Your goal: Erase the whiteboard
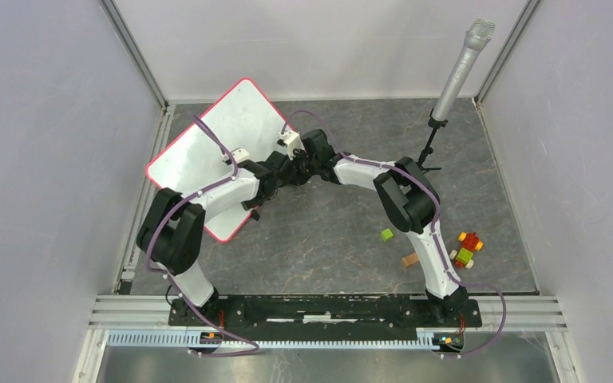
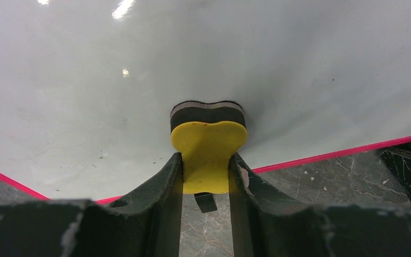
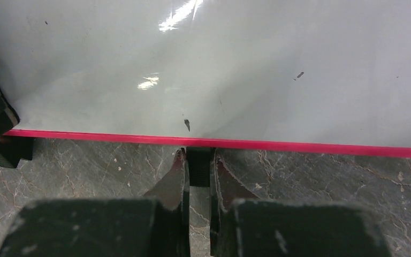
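Note:
The whiteboard (image 1: 207,144) lies tilted at the back left of the table, white with a red-pink rim; it also shows in the left wrist view (image 2: 112,80) and the right wrist view (image 3: 219,64). Only small dark specks show on it. My left gripper (image 2: 205,171) is shut on a yellow eraser (image 2: 207,150), whose dark felt end presses on the board near its rim. My right gripper (image 3: 199,160) is shut on a small black edge clip (image 3: 198,166) at the board's rim. In the top view the two grippers meet at the board's right edge (image 1: 283,163).
A grey microphone (image 1: 461,68) on a black stand stands at the back right. Small coloured blocks (image 1: 466,249), a green cube (image 1: 386,234) and a wooden block (image 1: 409,259) lie at the front right. Enclosure walls ring the marble table.

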Action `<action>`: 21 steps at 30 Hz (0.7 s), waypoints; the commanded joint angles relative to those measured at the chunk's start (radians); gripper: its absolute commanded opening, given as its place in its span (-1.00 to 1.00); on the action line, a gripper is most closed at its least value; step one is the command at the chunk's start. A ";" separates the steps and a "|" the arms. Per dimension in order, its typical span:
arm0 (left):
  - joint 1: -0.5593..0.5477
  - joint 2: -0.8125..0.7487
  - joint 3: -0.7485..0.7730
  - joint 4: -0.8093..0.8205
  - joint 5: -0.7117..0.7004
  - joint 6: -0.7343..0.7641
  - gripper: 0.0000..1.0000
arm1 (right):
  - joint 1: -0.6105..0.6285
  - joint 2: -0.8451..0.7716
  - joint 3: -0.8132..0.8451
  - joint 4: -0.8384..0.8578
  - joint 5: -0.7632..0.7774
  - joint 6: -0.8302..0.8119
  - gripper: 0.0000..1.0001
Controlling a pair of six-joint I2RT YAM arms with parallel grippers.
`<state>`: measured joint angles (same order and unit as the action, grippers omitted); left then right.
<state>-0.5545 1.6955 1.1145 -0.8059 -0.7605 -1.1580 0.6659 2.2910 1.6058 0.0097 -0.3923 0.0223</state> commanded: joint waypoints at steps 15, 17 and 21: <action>0.009 -0.198 -0.223 -0.062 -0.198 -0.108 -0.57 | -0.028 0.021 -0.001 -0.056 0.014 0.033 -1.00; 0.005 -0.223 -0.220 -0.063 -0.173 -0.083 -0.57 | -0.028 0.019 0.000 -0.060 0.017 0.026 -1.00; -0.003 -0.281 -0.208 -0.053 -0.089 0.012 -0.58 | -0.028 0.008 0.000 -0.075 0.041 0.008 -0.96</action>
<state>-0.5579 1.4891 0.9085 -0.8246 -0.8562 -1.2263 0.6659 2.2910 1.6058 0.0090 -0.3885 0.0250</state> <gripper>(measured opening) 0.389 0.107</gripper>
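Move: The left hand holds the yellow eraser on the whiteboard; the board's near corner, where the stroke heads, lies about 11 cm back and 6 cm left of this hand, some 3 cm below. The near clip is roughly 3 cm back and 3 cm right, the far clip 10 cm ahead and 11 cm right. From the right hand, gripping the far clip, that corner lies about 21 cm back and 17 cm left. Back and to its left in equal parts, about 6 cm in all, the left hand slides the eraser over the board beside its right-hand red edge, away from the near clip and towards the near corner. It lingers briefly, then goes quickly and slows, tilting about 5 degrees and rising about 1 cm, grip kept. The right hand stays put, still pinching the far clip. ##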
